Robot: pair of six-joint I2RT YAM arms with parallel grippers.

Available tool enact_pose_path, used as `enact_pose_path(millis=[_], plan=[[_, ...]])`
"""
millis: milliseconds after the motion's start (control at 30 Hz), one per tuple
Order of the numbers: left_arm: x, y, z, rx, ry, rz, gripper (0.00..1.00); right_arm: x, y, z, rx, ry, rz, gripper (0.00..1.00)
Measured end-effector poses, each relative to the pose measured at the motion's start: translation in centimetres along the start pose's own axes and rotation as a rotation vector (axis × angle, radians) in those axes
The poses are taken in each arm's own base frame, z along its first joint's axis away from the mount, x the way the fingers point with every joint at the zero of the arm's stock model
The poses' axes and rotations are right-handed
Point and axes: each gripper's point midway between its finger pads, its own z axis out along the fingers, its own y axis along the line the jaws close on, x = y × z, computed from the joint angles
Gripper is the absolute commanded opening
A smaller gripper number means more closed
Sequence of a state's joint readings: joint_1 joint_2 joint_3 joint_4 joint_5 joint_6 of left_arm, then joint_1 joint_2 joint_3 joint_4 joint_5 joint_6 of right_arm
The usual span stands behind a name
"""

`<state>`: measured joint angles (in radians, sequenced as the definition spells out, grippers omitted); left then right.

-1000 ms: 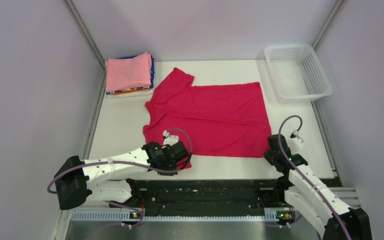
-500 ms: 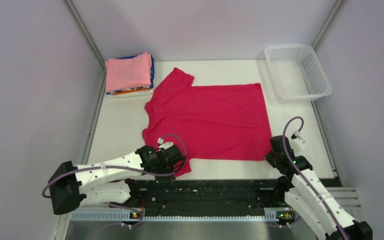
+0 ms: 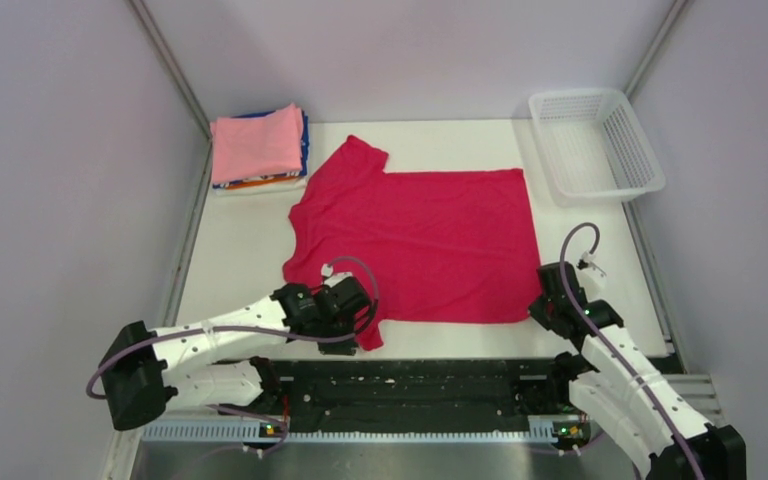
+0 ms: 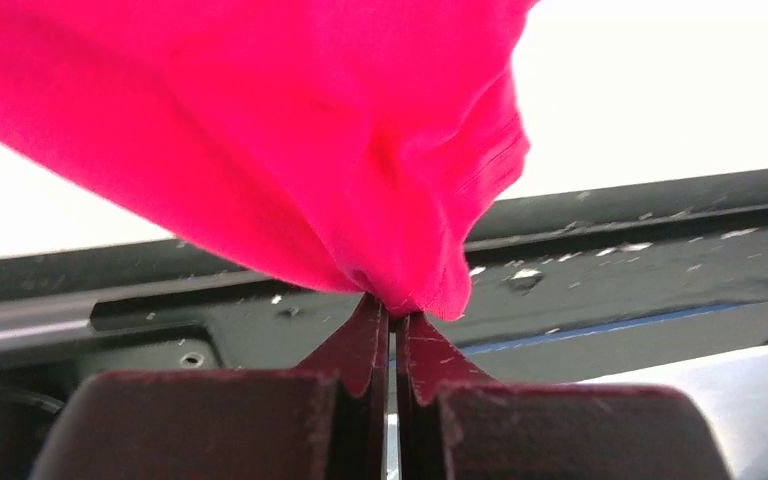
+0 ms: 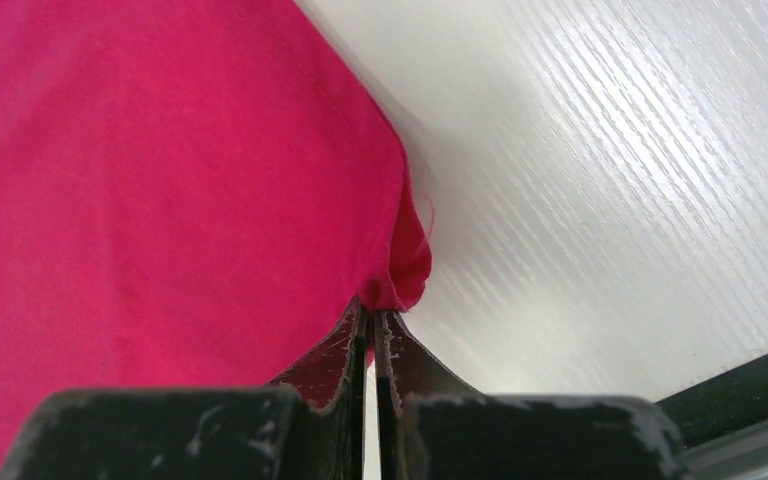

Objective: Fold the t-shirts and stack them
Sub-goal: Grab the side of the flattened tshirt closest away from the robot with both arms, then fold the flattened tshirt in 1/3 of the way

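A crimson-red t-shirt lies spread flat on the white table, collar to the left. My left gripper is shut on its near left sleeve, and the pinched cloth bunches up above the tips. My right gripper is shut on the shirt's near right hem corner. A stack of folded t-shirts with a light pink one on top sits at the far left corner; blue, orange and white edges show beneath it.
A white mesh basket stands at the far right corner. Grey walls close in the table on the left, back and right. A black rail runs along the near edge between the arm bases.
My right gripper closed on the hem corner and shifted slightly. My left gripper drew the sleeve a little toward the near edge and left, then eased back.
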<state>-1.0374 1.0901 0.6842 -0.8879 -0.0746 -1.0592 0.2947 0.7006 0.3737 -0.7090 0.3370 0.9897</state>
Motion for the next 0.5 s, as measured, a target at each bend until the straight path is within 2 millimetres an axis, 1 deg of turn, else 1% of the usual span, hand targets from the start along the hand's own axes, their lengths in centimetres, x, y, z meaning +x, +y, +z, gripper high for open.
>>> enact_pose_path(millis=[67, 133, 200, 267, 333, 500], plan=[[-1.5, -0.9, -0.1, 0.034, -0.023, -0.017, 0.0, -0.5, 0.7, -0.2, -0.016, -0.008, -0.002, 0.0], [-3.8, -1.4, 0.0, 0.064, -0.054, -0.057, 0.0, -0.8, 1.2, -0.2, -0.028, -0.007, -0.01, 0.0], [-6.0, -1.4, 0.1, 0.081, -0.087, -0.087, 0.0, -1.0, 1.9, -0.2, -0.037, -0.004, -0.021, 0.0], [-7.7, -1.3, -0.1, 0.088, -0.117, -0.105, 0.0, -1.3, 2.5, -0.2, -0.041, -0.002, -0.035, 0.0], [-9.3, -1.5, -0.7, 0.103, -0.153, -0.106, 0.0, -1.9, 3.3, -0.2, -0.051, -0.006, -0.045, 0.0], [-13.6, -1.9, -2.8, 0.147, -0.264, -0.111, 0.0, -4.3, 6.4, -0.4, -0.095, -0.043, -0.07, 0.0]])
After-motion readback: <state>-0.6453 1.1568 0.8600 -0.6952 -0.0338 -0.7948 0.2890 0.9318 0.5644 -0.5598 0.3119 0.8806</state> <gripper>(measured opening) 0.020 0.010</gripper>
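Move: The t-shirt's near side is already pinched in both hands. For the left hand, the far sleeve tip lies about 45 cm ahead, 5 cm to its right and 5 cm lower, with the folded stack some 46 cm ahead and 23 cm to its left. For the right hand, the shirt's far right corner is roughly 34 cm straight ahead and 3 cm lower, and the white basket about 40 cm ahead and 20 cm to its right. The t-shirt's near side is carried forward and lifted over the shirt, towards its far edge, by both hands, each keeping its closed pinch. The left leads, going about 13 cm forward while rising, its fingertips swinging some 15 degrees forward; the right goes forward roughly half as far, also rising and drifting slightly left. ##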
